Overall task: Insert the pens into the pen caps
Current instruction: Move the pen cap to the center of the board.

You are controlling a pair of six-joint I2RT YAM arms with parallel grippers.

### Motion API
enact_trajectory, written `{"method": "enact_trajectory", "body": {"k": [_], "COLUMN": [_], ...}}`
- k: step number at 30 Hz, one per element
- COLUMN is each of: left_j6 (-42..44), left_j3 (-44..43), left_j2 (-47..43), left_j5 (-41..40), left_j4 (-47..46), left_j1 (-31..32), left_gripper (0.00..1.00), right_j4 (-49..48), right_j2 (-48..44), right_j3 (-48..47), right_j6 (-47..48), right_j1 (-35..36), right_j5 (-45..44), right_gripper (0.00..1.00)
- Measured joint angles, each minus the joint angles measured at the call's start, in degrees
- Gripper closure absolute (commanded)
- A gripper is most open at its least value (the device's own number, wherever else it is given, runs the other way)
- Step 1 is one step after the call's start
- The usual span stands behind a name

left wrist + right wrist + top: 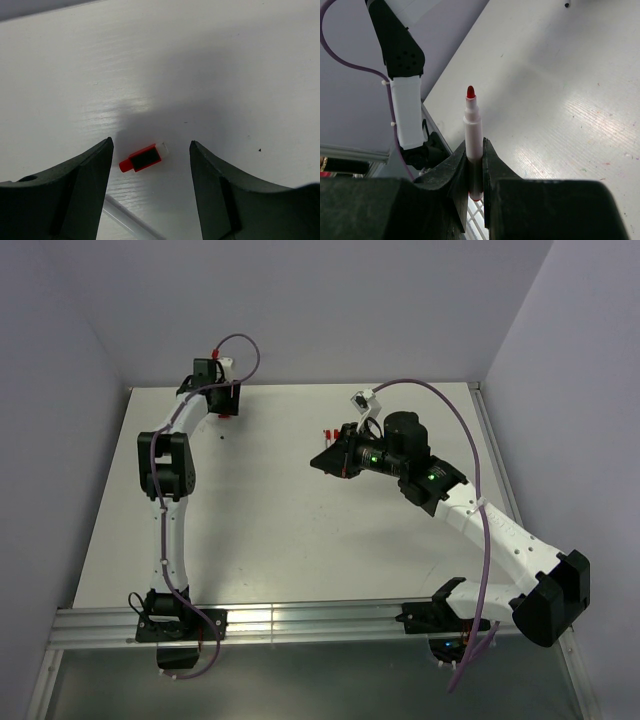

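Note:
A red pen cap (141, 158) with a black flat side lies on the white table, and a short white bit shows at its right end. My left gripper (150, 146) hovers over it, open wide, the cap lying between the two fingers and nearer the left one. A thin pale rod (125, 220) lies nearer the camera, partly hidden by the left finger. My right gripper (475, 147) is shut on a white pen (473, 127), whose bare red tip (470, 92) points away from the wrist. From above, the left gripper (225, 402) is at the far left and the right gripper (328, 462) mid-table.
Small red pieces (328, 434) lie just beyond the right gripper. Purple cables (470, 440) loop over both arms. Grey walls close the far and side edges, and a metal rail (300, 620) runs along the near edge. The left arm (402, 75) shows in the right wrist view.

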State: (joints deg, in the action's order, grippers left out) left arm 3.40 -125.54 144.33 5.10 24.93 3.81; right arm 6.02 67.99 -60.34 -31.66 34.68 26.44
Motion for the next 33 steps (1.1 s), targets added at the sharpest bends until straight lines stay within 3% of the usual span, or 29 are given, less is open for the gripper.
{"method": "enact_trajectory", "body": {"k": [14, 33], "left_j6": [0.0, -0.2], "left_j3": [1.6, 2.5], "left_j2": [0.0, 0.0], "left_j5": [0.7, 0.9], "left_j4": [-0.1, -1.9], "left_j1": [-0.8, -0.9], "left_gripper": [0.34, 0.59], "right_j4": [0.0, 0.0], "right_j2": [0.0, 0.0], "right_j3": [0.0, 0.9], "right_j6": [0.0, 0.0], "right_j1": [0.0, -0.1], "right_j5": [0.0, 0.0], "right_gripper": [1.00, 1.00]}}
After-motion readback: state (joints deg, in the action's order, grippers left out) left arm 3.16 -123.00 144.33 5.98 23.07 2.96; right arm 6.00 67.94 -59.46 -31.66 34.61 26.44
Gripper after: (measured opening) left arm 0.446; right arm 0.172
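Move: The red pen cap lies almost under the left gripper's open fingertips: level with them going forward, about 1 cm to their left and some 3 cm down. The uncapped white pen lies about 5 cm back and 3 cm left of the hand, at that same depth. For the right hand, holding its red-tipped pen aloft, the pen cap is roughly 36 cm ahead, 34 cm to the left and 28 cm below. Bring the left gripper down a little over 1 cm onto the red pen cap, easing slightly left and back so the cap sits between the fingertips. Once low, hold nearly still and close the fingers by about a third of their gap, one pad coming up to the cap's clear end, with no grip needed yet. Keep the right gripper's hold on its pen. ##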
